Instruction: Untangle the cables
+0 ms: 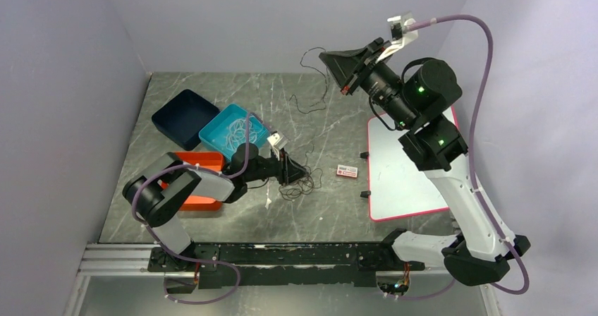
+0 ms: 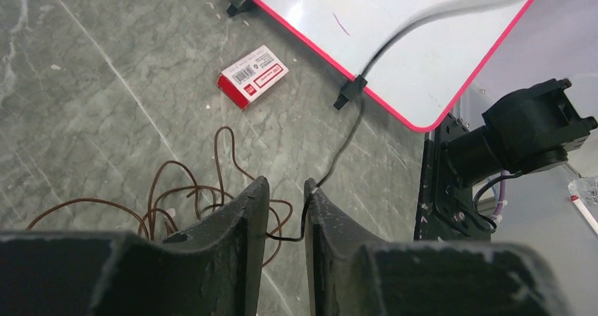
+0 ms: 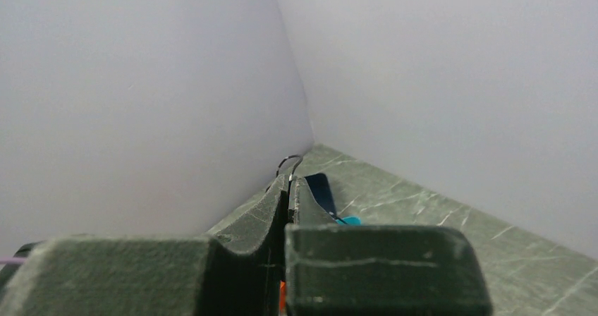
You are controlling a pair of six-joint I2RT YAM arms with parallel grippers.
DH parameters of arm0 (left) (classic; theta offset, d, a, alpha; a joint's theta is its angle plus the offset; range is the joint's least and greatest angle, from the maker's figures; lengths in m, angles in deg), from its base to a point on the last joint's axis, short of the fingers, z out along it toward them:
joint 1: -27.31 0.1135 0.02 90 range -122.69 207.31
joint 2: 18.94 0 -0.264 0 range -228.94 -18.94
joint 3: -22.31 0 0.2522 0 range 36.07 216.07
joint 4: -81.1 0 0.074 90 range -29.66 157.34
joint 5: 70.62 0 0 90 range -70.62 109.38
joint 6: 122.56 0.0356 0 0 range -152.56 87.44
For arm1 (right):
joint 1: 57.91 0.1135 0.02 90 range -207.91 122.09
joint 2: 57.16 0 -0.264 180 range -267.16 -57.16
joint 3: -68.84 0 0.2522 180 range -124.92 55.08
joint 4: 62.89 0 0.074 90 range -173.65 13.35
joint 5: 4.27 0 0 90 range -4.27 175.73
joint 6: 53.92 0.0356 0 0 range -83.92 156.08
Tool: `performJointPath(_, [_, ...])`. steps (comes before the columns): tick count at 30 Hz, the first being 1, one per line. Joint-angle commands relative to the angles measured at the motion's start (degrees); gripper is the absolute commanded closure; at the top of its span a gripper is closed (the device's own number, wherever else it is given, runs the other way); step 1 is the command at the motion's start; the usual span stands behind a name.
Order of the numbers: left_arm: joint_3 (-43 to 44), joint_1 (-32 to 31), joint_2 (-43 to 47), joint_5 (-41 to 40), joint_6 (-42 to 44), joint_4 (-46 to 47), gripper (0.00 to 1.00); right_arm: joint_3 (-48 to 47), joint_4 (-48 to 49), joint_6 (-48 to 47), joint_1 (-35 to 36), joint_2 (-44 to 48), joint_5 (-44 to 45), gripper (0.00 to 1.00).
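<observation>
A small tangle of thin dark cables (image 1: 301, 186) lies on the marble table at mid-front. In the left wrist view they are brown loops (image 2: 176, 196). A black cable (image 2: 347, 136) crosses the gap between my left fingers. My left gripper (image 1: 299, 173) (image 2: 286, 182) hangs low over the tangle, its jaws narrowly apart and not pinching the wire. My right gripper (image 1: 324, 55) (image 3: 290, 179) is raised high at the back, shut on a thin black cable (image 1: 314, 99) that hangs down to the table. Whitish cables (image 1: 237, 128) lie in the teal tray.
A teal tray (image 1: 216, 134), a navy tray (image 1: 185, 117) and an orange tray (image 1: 199, 202) stand at the left. A red-and-white box (image 1: 347, 171) (image 2: 252, 76) lies beside a pink-edged whiteboard (image 1: 405, 168) (image 2: 402, 41) at the right, with black clips on its edge.
</observation>
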Motion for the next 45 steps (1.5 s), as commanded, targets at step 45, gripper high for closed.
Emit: performJointPath(45, [2.23,0.64,42.97,-34.67,13.08,-45.83,0.33,-0.26,6.41,-9.35,-0.35,-0.02,10.14,1.00])
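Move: The left hand is low over the brown cable tangle, whose middle is about 3 cm beneath the fingers; the dark cable's strand runs between its fingertips. The small box sits some 12 cm right and 3 cm ahead of this hand, the teal tray about 21 cm left and 14 cm ahead. The right hand, already pinching the dark cable, has the tangle roughly 46 cm below, 3 cm back and 4 cm left, and the box 10 cm right, level fore-and-aft, at table height. Upwards and to the right, the right hand first draws the pinched dark cable some 9 cm higher away from the tangle, turning a little clockwise, then sinks back about 6 cm with its grip kept. The left hand stays low at the tangle until that pull is over, then rises quickly about 12 cm and swings left, its fingers opening wide, tipping up and turning counter-clockwise. ##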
